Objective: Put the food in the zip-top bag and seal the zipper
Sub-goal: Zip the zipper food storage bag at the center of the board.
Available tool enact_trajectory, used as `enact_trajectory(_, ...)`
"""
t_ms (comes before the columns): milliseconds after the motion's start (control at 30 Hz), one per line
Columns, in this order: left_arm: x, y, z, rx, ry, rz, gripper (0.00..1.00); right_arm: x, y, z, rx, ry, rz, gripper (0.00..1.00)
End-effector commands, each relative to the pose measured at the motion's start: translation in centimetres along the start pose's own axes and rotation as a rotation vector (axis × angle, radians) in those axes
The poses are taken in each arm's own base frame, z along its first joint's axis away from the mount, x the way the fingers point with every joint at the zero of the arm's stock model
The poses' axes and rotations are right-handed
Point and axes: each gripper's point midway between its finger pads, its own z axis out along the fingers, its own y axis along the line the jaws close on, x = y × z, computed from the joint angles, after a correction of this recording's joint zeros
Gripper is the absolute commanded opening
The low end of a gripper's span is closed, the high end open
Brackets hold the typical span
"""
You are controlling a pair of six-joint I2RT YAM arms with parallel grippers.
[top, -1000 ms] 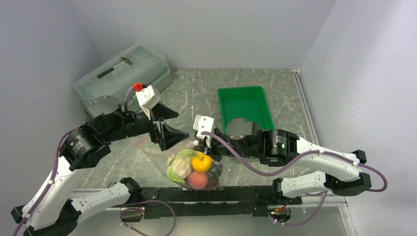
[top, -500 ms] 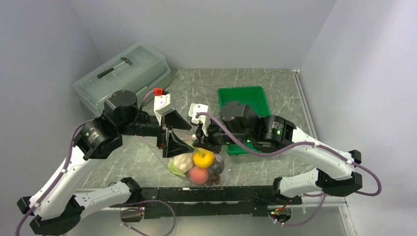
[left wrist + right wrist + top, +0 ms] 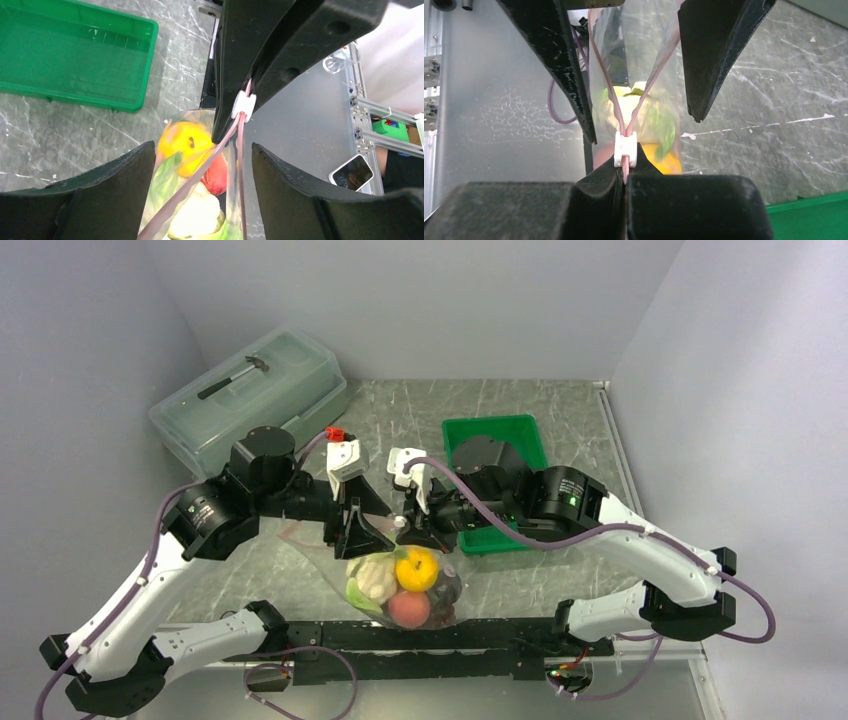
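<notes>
The zip-top bag (image 3: pixel 405 585) hangs above the front of the table, with the food inside: an orange (image 3: pixel 415 568), a pink-red peach (image 3: pixel 409 609), a white cauliflower (image 3: pixel 374 577) and dark fruit (image 3: pixel 443 587). My right gripper (image 3: pixel 625 172) is shut on the zipper (image 3: pixel 606 85) at the bag's end, just behind the white slider (image 3: pixel 625 147). From the slider the two pink strips spread apart, so the mouth stands open. My left gripper (image 3: pixel 202 150) is open and straddles the bag's mouth. Both strips (image 3: pixel 239 145) run between its fingers without touching them.
An empty green tray (image 3: pixel 497 440) lies behind the right arm. A large translucent lidded box (image 3: pixel 250 390) with a tool on its lid stands at the back left. A black rail (image 3: pixel 420 635) runs along the near table edge.
My left gripper has swung right up to the bag, and its jaws have narrowed a little around the mouth. My right gripper has kept the held bag end nearly in place.
</notes>
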Motion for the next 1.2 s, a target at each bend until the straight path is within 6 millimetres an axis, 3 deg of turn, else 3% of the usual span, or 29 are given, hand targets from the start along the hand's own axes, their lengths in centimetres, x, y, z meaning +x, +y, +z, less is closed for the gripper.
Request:
enact_trajectory(0,0.6,0.1,0.0,0.005,0.01,0.034,0.73,-4.2,1.3,-3.1,-0.037,-0.17,-0.036,0.0)
enact_trajectory(167,1.1,0.0,0.0,0.008,0.021,0.024,0.62,-4.5,1.2,-3.7,-0.032,-0.186,-0.031,0.0)
enact_trajectory(400,1.0,-0.1,-0.6,-0.01,0.015,0.034,0.39,-4.5,0.9,-4.1,-0.015,-0.175,-0.022,0.0)
enact_trajectory(467,0.9,-0.2,-0.7,-0.01,0.014,0.037,0.25,-4.2,0.8,-4.0,-0.009,-0.165,-0.017,0.0)
enact_trajectory(533,0.9,-0.2,-0.8,-0.014,0.016,0.037,0.01,-4.0,0.7,-3.8,-0.008,-0.158,-0.013,0.0)
enact_trajectory(833,0.2,-0.4,-1.4,-0.035,-0.001,0.053,0.0,-2.5,0.5,-3.3,-0.008,-0.107,-0.002,0.01)
enact_trajectory(1067,-0.9,-0.9,-2.4,-0.064,-0.028,0.074,0.0,0.2,-0.6,-4.2,0.077,-0.077,0.008,0.29)
enact_trajectory(1167,-1.1,-0.9,-2.7,-0.074,-0.033,0.078,0.0,0.7,-0.4,-5.1,0.082,-0.099,0.006,0.36)
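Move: My open left hand straddles the bag's zipper, its rim strip about 1 cm below my left hand point. The white slider lies some 4 cm to the right, 1 cm back and 1 cm lower. The slider is only about 1 cm left of my right fingertips, which still pinch the strip. From my left hand, the yellow fruit in the bag hangs about 13 cm below and 4 cm right, the cauliflower about 14 cm below and 2 cm left. I take the bag over: my left hand sinks about 1 cm and shuts its fingers on the zipper strip left of the slider while my right hand keeps its pinch and eases slightly to the right. Then my right fingers open about a third and back away to the right, roughly 3.5 cm in all, as my left hand draws the strip a further centimetre left. ##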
